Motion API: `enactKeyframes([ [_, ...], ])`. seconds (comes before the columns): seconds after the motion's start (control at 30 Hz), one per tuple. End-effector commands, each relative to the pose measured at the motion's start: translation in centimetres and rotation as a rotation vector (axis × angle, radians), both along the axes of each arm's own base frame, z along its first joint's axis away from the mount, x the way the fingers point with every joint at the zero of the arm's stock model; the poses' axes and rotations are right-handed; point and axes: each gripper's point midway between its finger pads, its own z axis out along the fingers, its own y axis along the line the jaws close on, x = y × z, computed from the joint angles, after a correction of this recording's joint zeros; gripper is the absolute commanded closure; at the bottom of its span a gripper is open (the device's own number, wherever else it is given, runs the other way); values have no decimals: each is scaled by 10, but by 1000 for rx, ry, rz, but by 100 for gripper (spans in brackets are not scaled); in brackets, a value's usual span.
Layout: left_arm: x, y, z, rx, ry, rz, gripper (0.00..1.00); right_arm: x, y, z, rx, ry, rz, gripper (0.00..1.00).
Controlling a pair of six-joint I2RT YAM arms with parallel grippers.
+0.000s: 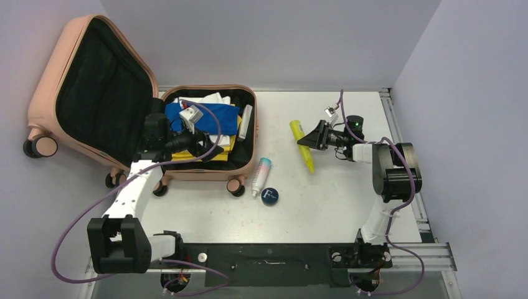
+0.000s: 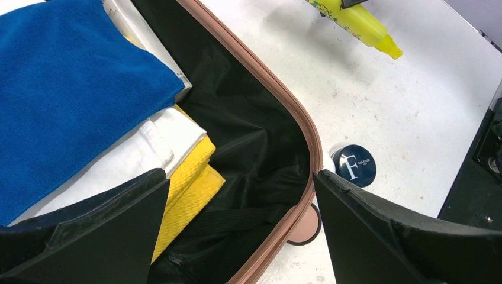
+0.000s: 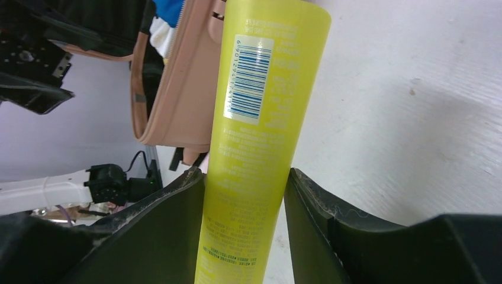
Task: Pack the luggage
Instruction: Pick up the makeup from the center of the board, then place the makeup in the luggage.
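The salmon-pink luggage [image 1: 205,171] lies open at the left of the table, its lid [image 1: 47,81] leaning back. Inside it lie a blue towel [image 1: 208,116], white cloth and a yellow folded cloth [image 2: 189,177]. My left gripper [image 1: 200,147] hovers open over the case's near right corner, its fingers either side of the pink rim [image 2: 308,127], holding nothing. Right of the case a yellow tube [image 1: 309,161] is held up above the table. My right gripper [image 1: 305,140] is shut on the yellow tube [image 3: 260,89] near its middle, holding it above the table.
A white tube with a teal and pink end [image 1: 262,174] and a dark blue round tin [image 1: 269,197] lie just right of the case's front wheel [image 1: 236,187]. A white oblong item [image 1: 246,121] rests along the case's right inner wall. Grey walls close the table's back and right side.
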Motion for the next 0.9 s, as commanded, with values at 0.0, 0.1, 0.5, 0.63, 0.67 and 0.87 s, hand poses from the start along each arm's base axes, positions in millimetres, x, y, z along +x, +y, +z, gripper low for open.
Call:
enactKeyframes([
  [0.0, -1, -7, 14, -38, -49, -51, 4, -9, 8, 62, 116, -187, 91, 87],
  [0.1, -6, -16, 19, -64, -50, -91, 4, -14, 10, 70, 138, -205, 110, 86],
  [0.5, -8, -102, 21, 138, -116, -260, 4, -29, 17, 83, 143, -257, 182, 86],
  [0.63, 5, -123, 44, 146, -141, -279, 4, -35, 24, 86, 146, -272, 223, 86],
  [0.67, 6, -130, 47, 137, -138, -284, 4, -37, 25, 87, 147, -277, 231, 86],
  [0.87, 7, -171, 46, 10, -12, -323, 4, -47, 30, 95, 148, -318, 282, 84],
])
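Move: The makeup, the yellow bottle, is already off the table, gripped near its middle between the right hand's fingertips. From the left hand it lies about 26 cm to the right, some 3 cm ahead and 8 cm lower. Nearer the left hand's way, the pink-and-teal tube lies about 13 cm right and 7 cm back, and the round dark jar roughly 16 cm right and 13 cm back, both some 17 cm below. The left hand, fingers staying wide open, leaves its place above the packed suitcase and sweeps about 15 cm to the right across the case's right rim towards the held makeup, first swinging back a few centimetres, then coming forward again and ending about 4 cm higher, turned some 20 degrees clockwise. To meet it the right hand keeps its grip and lifts the makeup about 5 cm, drawing it back nearly 4 cm and a little left while turning about 10 degrees counter-clockwise. ##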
